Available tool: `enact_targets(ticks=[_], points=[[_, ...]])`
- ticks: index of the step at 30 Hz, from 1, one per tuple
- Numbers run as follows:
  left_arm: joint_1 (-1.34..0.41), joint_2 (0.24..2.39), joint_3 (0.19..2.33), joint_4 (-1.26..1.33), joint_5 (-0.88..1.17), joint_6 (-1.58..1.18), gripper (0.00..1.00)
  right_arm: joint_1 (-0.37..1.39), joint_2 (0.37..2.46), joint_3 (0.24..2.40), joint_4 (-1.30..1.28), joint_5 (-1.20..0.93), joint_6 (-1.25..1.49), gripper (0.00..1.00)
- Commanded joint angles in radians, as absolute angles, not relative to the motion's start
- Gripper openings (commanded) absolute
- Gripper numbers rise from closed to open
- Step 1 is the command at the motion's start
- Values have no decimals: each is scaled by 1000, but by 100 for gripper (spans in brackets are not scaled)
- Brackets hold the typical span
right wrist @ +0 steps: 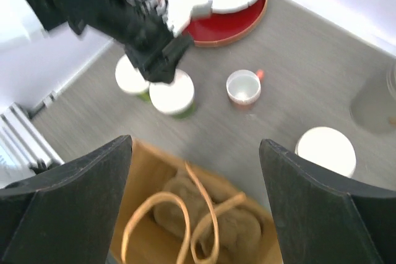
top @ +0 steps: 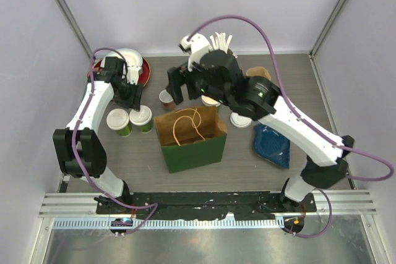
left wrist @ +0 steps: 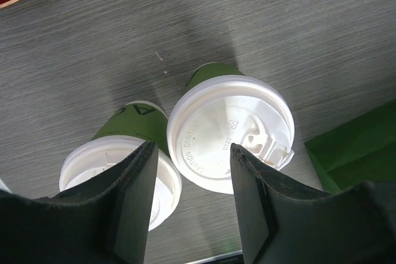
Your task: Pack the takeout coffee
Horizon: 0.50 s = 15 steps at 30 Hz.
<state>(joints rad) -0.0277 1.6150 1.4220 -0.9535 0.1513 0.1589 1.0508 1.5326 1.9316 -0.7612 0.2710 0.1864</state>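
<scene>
Two green takeout coffee cups with white lids stand side by side left of the green paper bag (top: 189,134): the left cup (top: 117,120) and the right cup (top: 141,117). My left gripper (top: 133,95) hovers just above them. In the left wrist view it is open (left wrist: 192,196), with the right cup's lid (left wrist: 229,131) showing between the fingers and the left cup's lid (left wrist: 102,165) under the left finger. My right gripper (top: 176,89) hangs wide open (right wrist: 198,196) over the bag's brown inside (right wrist: 185,214), holding nothing. A loose white lid lies right of the bag.
A small red-and-white cup (top: 167,98) stands open behind the bag. At the back left, a red plate (top: 143,72) holds white plates. A straw holder (top: 219,42) and a brown item (top: 258,72) are at the back. A blue pouch (top: 271,145) lies to the right.
</scene>
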Motion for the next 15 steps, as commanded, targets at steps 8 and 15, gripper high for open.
enact_targets(ticks=[8, 15], points=[[101, 1482, 1425, -934, 247, 173, 55, 922, 2103, 2571, -804, 135, 336, 72], [179, 1428, 1388, -927, 274, 199, 58, 910, 2250, 2618, -689, 121, 341, 65]])
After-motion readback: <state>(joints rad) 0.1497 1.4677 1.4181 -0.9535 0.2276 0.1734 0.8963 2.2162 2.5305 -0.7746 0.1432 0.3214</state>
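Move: The right-hand lidded coffee stands some 12 cm ahead, 18 cm left and 34 cm below the right gripper. The pink mug is about 19 cm ahead and 8 cm left, the green bag roughly 6 cm back and straight below. From the left gripper, hovering above the cups, that same coffee lies about 3 cm right and 9 cm down, its left-hand twin 6 cm left and level with it, the mug 12 cm right and 9 cm ahead. Swing the right gripper off the bag, some 14 cm forward and 11 cm left towards the lidded coffees, rising a touch before dropping about 9 cm, and narrow its fingers partway. Meanwhile lift the left gripper clear of the right-hand coffee, about 5 cm left and 5 cm up, over the left-hand one, tipping its fingertips slightly forward and leaving them open. ##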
